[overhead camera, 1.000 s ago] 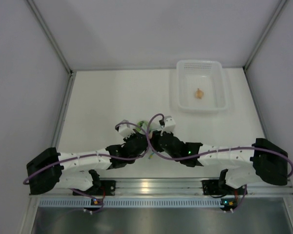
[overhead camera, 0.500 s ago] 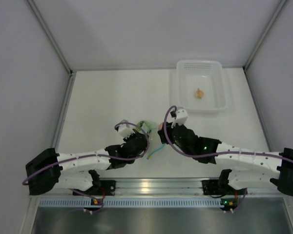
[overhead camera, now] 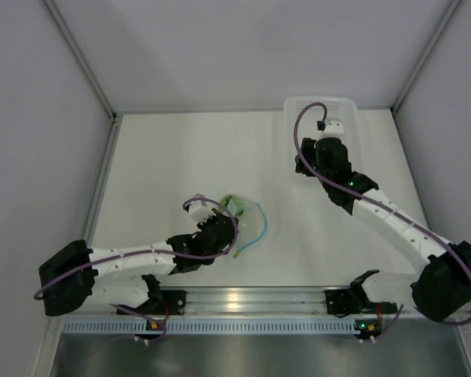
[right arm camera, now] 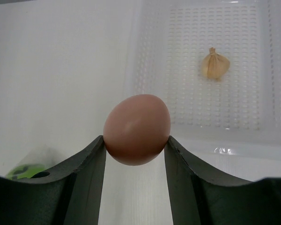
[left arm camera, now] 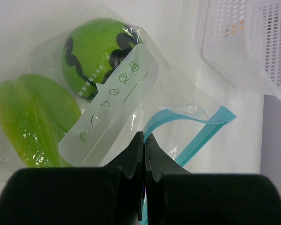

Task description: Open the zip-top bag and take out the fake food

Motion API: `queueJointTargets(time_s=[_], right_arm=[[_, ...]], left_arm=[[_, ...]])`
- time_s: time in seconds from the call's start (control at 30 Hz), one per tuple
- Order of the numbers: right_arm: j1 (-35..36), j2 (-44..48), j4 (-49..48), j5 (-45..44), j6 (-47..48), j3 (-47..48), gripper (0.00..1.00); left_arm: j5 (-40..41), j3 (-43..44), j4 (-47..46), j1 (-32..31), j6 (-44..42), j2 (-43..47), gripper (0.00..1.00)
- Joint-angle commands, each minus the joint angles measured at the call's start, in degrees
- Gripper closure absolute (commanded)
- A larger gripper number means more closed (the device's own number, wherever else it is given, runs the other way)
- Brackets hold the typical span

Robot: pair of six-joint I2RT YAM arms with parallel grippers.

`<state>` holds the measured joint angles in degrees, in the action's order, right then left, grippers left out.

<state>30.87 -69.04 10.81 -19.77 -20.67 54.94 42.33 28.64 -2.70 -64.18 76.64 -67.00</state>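
Note:
The zip-top bag (left arm camera: 178, 101) lies crinkled on the table, its light blue zip strip (left arm camera: 196, 121) gaping open. Inside it are fake food pieces: a round green ball (left arm camera: 96, 56) with a dark zigzag and a lime-green ridged piece (left arm camera: 30, 119). My left gripper (left arm camera: 144, 138) is shut on the bag's zip edge; from above the bag (overhead camera: 245, 216) lies just beyond that gripper (overhead camera: 226, 229). My right gripper (right arm camera: 135, 140) is shut on a brown egg (right arm camera: 136, 130), held above the table at the near left side of the basket. From above, that gripper (overhead camera: 306, 166) hides the egg.
The white perforated basket (right arm camera: 150, 56) stands at the back right (overhead camera: 353, 106) and holds a small garlic bulb (right arm camera: 215, 64). The left wrist view shows the basket (left arm camera: 243, 51) at upper right. Grey walls close in the table on three sides.
My right arm has swung away from the bag to the back right, carrying the egg up to the basket. The left gripper has stayed shut on the bag.

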Motion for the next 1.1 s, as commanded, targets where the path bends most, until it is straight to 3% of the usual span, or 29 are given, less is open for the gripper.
queueJointTargets(time_s=[0.0,0.2,0.53,0.9,0.93,1.07], right_arm=[[-6.2,-6.9,1.3,6.8,4.1,7.0,0.62],[-12.8,-20.0,6.6,6.2,6.2,17.7,0.6],[-14.7,-37.3,13.7,6.5,8.6,31.5,0.54],[-15.4,-39.2,15.0,6.7,8.5,33.0,0.4],[-15.4,-38.5,14.6,7.4,8.7,32.4,0.3],[-15.4,-35.1,14.2,7.7,7.5,30.5,0.3]], left_arm=[[0.0,0.3,-2.0,0.0,1.5,-0.1,1.0],[-0.8,1.3,-2.1,0.0,1.2,-1.2,1.0],[-1.5,2.5,-2.3,0.0,0.4,-2.2,1.0],[-1.4,2.3,-2.2,0.0,-1.0,-0.4,1.0],[-1.4,2.3,-2.3,0.0,-1.1,-0.4,1.0],[-1.3,2.5,-2.3,0.0,-1.8,0.3,1.0]])
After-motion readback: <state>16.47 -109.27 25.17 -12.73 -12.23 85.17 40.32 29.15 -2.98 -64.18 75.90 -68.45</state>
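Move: The white basket the held egg is bound for has its middle some 20 cm ahead of the right hand, 10 cm right and 16 cm below. In it the garlic lies about 15 cm ahead, 9 cm right and 18 cm down; the zip-top bag is roughly 11 cm back, 22 cm left and 18 cm below. From the left hand the basket's middle is about 32 cm ahead, 32 cm right and 5 cm lower. Right hand swings 12 cm forward, 12 cm down and slightly right into the basket, then opens, releasing the egg. ##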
